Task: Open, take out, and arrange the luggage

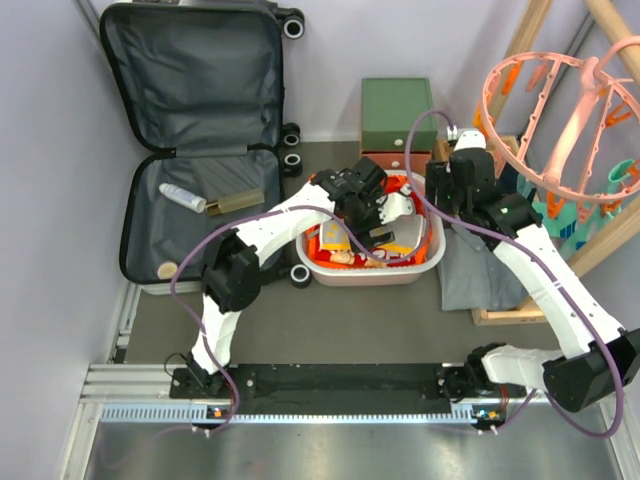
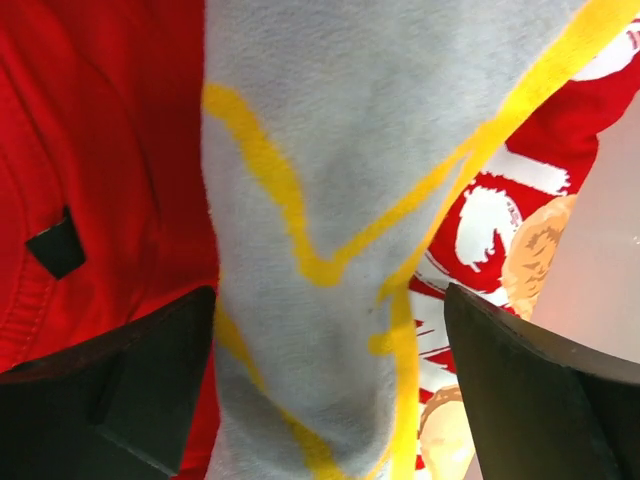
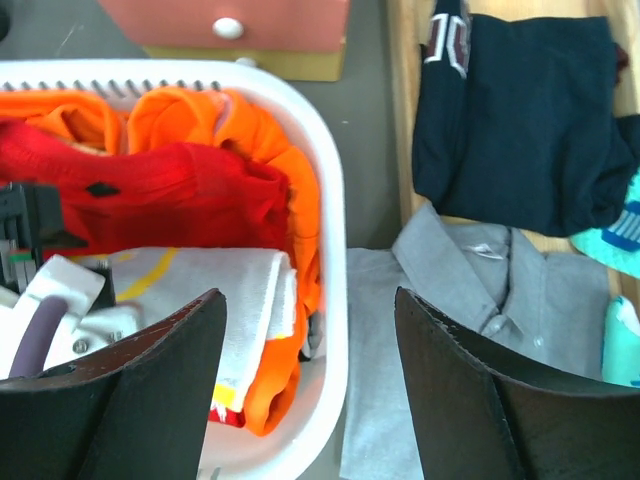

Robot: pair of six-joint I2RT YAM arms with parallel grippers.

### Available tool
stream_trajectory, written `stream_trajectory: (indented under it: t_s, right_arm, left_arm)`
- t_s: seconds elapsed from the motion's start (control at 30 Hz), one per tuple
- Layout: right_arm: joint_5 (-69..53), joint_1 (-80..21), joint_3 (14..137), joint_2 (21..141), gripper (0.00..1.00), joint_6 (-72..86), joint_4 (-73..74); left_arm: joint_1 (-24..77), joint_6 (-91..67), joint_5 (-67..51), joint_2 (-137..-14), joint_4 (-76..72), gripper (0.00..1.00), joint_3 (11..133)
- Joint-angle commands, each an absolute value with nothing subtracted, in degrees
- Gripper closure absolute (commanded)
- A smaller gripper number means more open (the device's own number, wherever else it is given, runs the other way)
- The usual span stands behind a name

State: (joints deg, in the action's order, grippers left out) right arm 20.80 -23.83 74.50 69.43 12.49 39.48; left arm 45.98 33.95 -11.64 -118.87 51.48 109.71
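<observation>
The luggage (image 1: 190, 90) lies open at the back left, its dark grey lining showing. In its lower half lie a white tube (image 1: 182, 197), an olive bottle (image 1: 235, 203) and a round tan disc (image 1: 167, 270). My left gripper (image 1: 385, 225) hangs over the white laundry basket (image 1: 430, 262). Its jaws (image 2: 330, 300) stand wide open on either side of a pale towel with yellow lines (image 2: 340, 150), which rests on a red garment (image 2: 100, 150). My right gripper (image 3: 310, 300) is open above the basket's right rim (image 3: 330, 250), nothing between its fingers.
A green-and-orange drawer box (image 1: 398, 125) stands behind the basket. Right of the basket lies a grey shirt (image 3: 470, 290), with a navy garment (image 3: 520, 110) on a wooden frame. A pink round peg hanger (image 1: 570, 110) hangs at the back right.
</observation>
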Motion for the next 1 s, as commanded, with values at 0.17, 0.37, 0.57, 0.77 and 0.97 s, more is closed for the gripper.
stream_trajectory:
  t_s: [0.17, 0.37, 0.57, 0.77, 0.97]
  right_arm:
    - [4.9, -23.9, 77.8, 73.6, 0.35, 8.5, 40.7]
    - [-1.7, -34.6, 76.6, 77.8, 0.51, 2.6, 40.4]
    - [-2.8, -43.1, 77.9, 86.4, 0.63, 2.3, 45.0]
    - [-4.0, -47.0, 77.8, 89.3, 0.68, 2.0, 49.9]
    - [-10.3, -51.4, 74.9, 85.1, 0.71, 4.7, 55.4]
  left_arm:
    - [41.8, 30.2, -21.0, -107.4, 54.8, 0.01, 111.9]
    - [30.0, 23.7, -25.6, -104.1, 56.2, 0.01, 112.1]
    - [16.4, 18.5, -26.7, -102.1, 56.2, 0.01, 110.7]
    - [8.5, 16.4, -24.7, -99.1, 54.3, 0.01, 107.8]
    - [4.0, 17.2, -23.6, -95.4, 54.6, 0.01, 107.0]
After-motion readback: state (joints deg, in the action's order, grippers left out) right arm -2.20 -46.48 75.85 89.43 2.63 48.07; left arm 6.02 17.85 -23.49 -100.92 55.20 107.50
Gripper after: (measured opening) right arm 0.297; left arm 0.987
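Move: The grey-and-yellow cloth lies right between the open left fingers in the basket. From that hand the gold bottle in the suitcase is about 31 cm left, 11 cm ahead and 7 cm lower, the white bottle 13 cm further left of it, and the round disc 48 cm left, 4 cm back. From the right hand the cloth is some 15 cm left, 4 back and 17 below, the red garment 6 cm beyond it. Lift the wide-open left gripper off the cloth, rising about 12 cm out of the basket, then swing it some 25 cm left and a little forward towards the gold bottle, turning counter-clockwise. Meanwhile sweep the right gripper left, then down and back into the basket towards the cloth's near edge, turning it about 45 degrees counter-clockwise, tipping the fingers down and narrowing them by half. ##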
